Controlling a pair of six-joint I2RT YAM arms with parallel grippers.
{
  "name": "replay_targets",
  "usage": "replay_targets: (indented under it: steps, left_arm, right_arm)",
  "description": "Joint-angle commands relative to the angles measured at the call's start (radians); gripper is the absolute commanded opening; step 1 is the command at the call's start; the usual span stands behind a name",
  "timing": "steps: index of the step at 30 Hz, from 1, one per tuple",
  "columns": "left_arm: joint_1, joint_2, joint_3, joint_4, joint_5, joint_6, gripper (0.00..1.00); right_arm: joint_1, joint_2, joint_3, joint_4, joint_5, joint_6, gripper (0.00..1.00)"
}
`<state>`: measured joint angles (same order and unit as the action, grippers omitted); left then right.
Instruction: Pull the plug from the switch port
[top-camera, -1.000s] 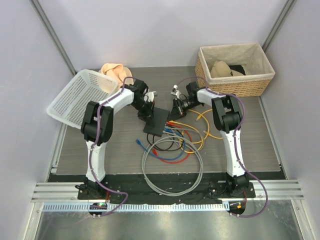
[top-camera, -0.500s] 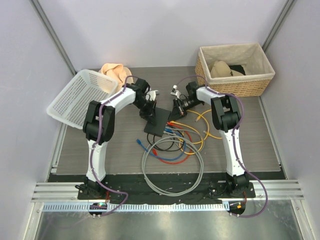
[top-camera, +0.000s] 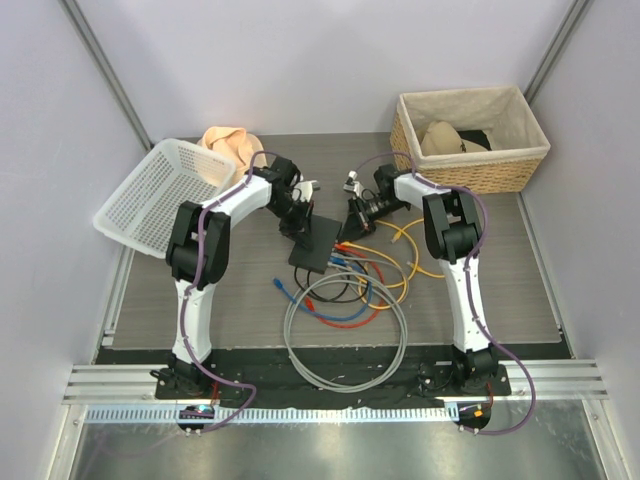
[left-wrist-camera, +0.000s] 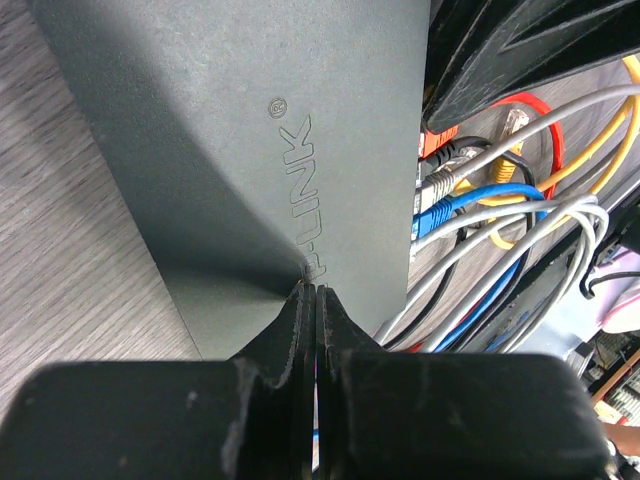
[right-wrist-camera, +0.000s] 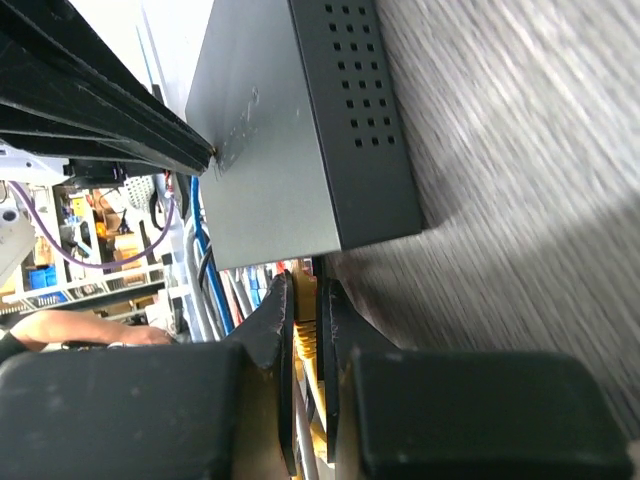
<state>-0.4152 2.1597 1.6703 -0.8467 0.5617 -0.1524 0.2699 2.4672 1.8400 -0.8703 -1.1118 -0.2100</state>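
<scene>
The switch (top-camera: 313, 245) is a flat matte-black box lying mid-table, with several coloured cables plugged into its right edge. My left gripper (top-camera: 300, 226) is shut with nothing in it. Its tips (left-wrist-camera: 312, 290) press down on the switch's top (left-wrist-camera: 250, 130) near the embossed logo. My right gripper (top-camera: 351, 222) sits at the switch's far right corner. In the right wrist view it (right-wrist-camera: 305, 292) is shut on a yellow plug (right-wrist-camera: 306, 322) right at the switch's port edge (right-wrist-camera: 290, 150). Blue and grey plugs (left-wrist-camera: 440, 195) sit in neighbouring ports.
Loose cables spread right of the switch: yellow (top-camera: 405, 240), red and blue (top-camera: 345, 300). A coil of grey cable (top-camera: 345, 345) lies in front. A wicker basket (top-camera: 470, 135) stands back right. A white plastic basket (top-camera: 155, 190) leans at the left, with a tan cloth (top-camera: 228, 142) behind.
My left gripper has shifted slightly rightwards over the switch. The right gripper has edged a little too, still closed on the yellow plug. The switch has barely moved.
</scene>
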Motion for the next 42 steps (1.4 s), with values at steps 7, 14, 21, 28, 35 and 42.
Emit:
replay_targets:
  steps: [7,14,21,28,35,42]
  left_arm:
    - [-0.008,0.081,-0.055,0.003,-0.186,0.07,0.0]
    - [-0.008,0.08,-0.041,0.0,-0.174,0.07,0.0]
    - [-0.008,0.083,-0.024,-0.008,-0.151,0.062,0.0]
    - [-0.008,0.104,-0.006,-0.008,-0.125,0.048,0.0]
    - [-0.008,0.111,0.011,-0.008,-0.12,0.047,0.0]
    - [-0.008,0.089,-0.02,0.004,-0.131,0.054,0.0]
  right_arm:
    - [-0.06,-0.082,-0.136,0.088,0.225,0.02,0.01]
    - [-0.115,-0.209,-0.047,0.08,0.129,0.015,0.02]
    - [-0.193,-0.341,0.091,-0.205,0.354,-0.336,0.01]
    - [-0.311,-0.419,0.082,-0.28,0.522,-0.497,0.01]
    - [-0.272,-0.47,-0.019,-0.17,0.627,-0.549,0.06]
    - [-0.172,-0.617,-0.258,0.056,0.765,-0.597,0.83]
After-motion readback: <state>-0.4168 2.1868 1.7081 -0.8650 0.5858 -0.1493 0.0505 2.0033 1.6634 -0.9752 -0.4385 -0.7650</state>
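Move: The yellow plug, still in the switch port, is already between the right fingertips. From there the switch's middle lies about 7 cm to the left and 2 cm back, the red plug some 3 cm back and level sideways, all at about fingertip height; a loose yellow cable end lies around 14 cm to the right, straight across. From the left hand, whose fingertips are on the switch top, the yellow plug is about 9 cm right, 4 cm ahead and slightly lower. Keeping its pinch on the yellow plug, the right hand draws it slowly rightwards out of the port, then sweeps fast right, up and somewhat forward to about 20 cm away and 12 cm higher. It sinks some 6 cm, easing back, the fingers swinging from leftward to more downward, and opens to let go over the open table. The left hand's shut fingertips keep bearing on the switch top. ##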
